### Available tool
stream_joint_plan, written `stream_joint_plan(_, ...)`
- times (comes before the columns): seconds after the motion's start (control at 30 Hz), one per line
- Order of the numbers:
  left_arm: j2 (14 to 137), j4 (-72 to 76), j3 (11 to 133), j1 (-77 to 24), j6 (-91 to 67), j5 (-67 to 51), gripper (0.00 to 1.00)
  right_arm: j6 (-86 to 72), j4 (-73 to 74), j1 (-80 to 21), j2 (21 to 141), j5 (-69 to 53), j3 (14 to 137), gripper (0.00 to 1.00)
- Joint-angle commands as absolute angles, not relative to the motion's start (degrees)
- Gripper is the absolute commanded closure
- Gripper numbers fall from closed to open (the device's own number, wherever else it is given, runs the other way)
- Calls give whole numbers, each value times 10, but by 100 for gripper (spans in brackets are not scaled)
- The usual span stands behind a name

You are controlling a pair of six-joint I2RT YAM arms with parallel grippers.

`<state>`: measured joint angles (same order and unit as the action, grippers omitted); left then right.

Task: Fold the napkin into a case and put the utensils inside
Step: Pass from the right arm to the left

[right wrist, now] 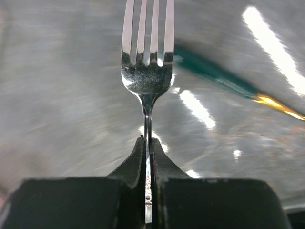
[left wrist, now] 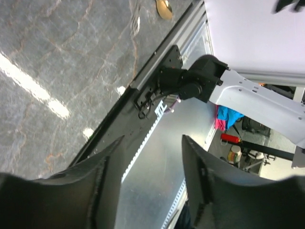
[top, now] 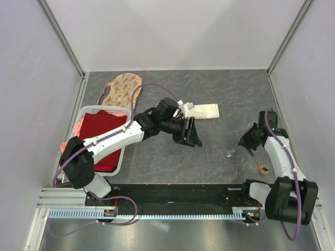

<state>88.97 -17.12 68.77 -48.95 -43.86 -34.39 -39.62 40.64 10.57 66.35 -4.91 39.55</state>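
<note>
The cream-white napkin (top: 202,111) lies as a narrow folded case at the back middle of the table. Just in front of it my left gripper (top: 192,137) hovers open and empty; in the left wrist view (left wrist: 152,143) nothing sits between the black fingers. My right gripper (top: 245,142) is shut on the handle of a shiny fork (right wrist: 147,62), whose tines point away over the table; the fork (top: 231,153) shows faintly from above. A spoon (top: 260,166) with a green handle and gold bowl lies on the table by the right arm, its handle (right wrist: 214,76) beside the fork.
A white basket (top: 104,109) holding a red cloth stands at the left, with a peach floral cloth (top: 121,90) behind it. White walls close in the table on three sides. The arms' black base rail (top: 172,196) runs along the near edge.
</note>
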Motion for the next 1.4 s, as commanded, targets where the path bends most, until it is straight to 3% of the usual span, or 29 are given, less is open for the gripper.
stream_joint_plan(0.0, 867, -228, 739, -490, -427, -370, 36, -379, 394, 63, 620, -186, 480, 100)
stream_joint_plan(0.23, 899, -236, 819, -490, -401, -393, 32, -455, 95, -15, 593, -403, 469, 100)
stream_joint_plan(0.4, 893, -235, 820, -485, -410, -396, 32, -619, -150, -78, 561, -421, 389, 100)
stream_joint_plan(0.77, 853, -248, 780, -456, -453, -381, 34, -729, -300, -120, 516, -434, 318, 100)
stream_joint_plan(1.03, 786, -270, 780, -436, -454, -362, 36, -700, -279, -125, 511, -451, 322, 100)
stream_joint_plan(1.1, 779, -284, 782, -429, -454, -343, 34, -664, -218, -127, 519, -449, 338, 100)
stream_joint_plan(1.17, 773, -298, 792, -430, -423, -317, 21, -633, -152, -127, 528, -448, 374, 100)
stream_joint_plan(1.33, 819, -344, 842, -448, -330, -271, 23, -616, -42, -137, 547, -412, 438, 100)
stream_joint_plan(1.37, 831, -374, 873, -478, -307, -208, 24, -614, 15, -138, 555, -404, 452, 100)
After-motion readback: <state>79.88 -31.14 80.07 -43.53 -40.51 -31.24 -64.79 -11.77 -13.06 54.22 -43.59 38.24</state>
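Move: The right hand already grips the fork just above the table; the left gripper's fingers, its goal, are about 22 cm to its left, 14 cm higher and level fore-and-aft. The spoon lies roughly 7 cm back and 6 cm right of the right hand, the folded napkin some 13 cm ahead and 21 cm left. From the left hand the fork is about 22 cm right, 14 cm below and level fore-and-aft. The right hand swings the fork some 20 cm each up and left towards the rising, wider-opening left gripper. ##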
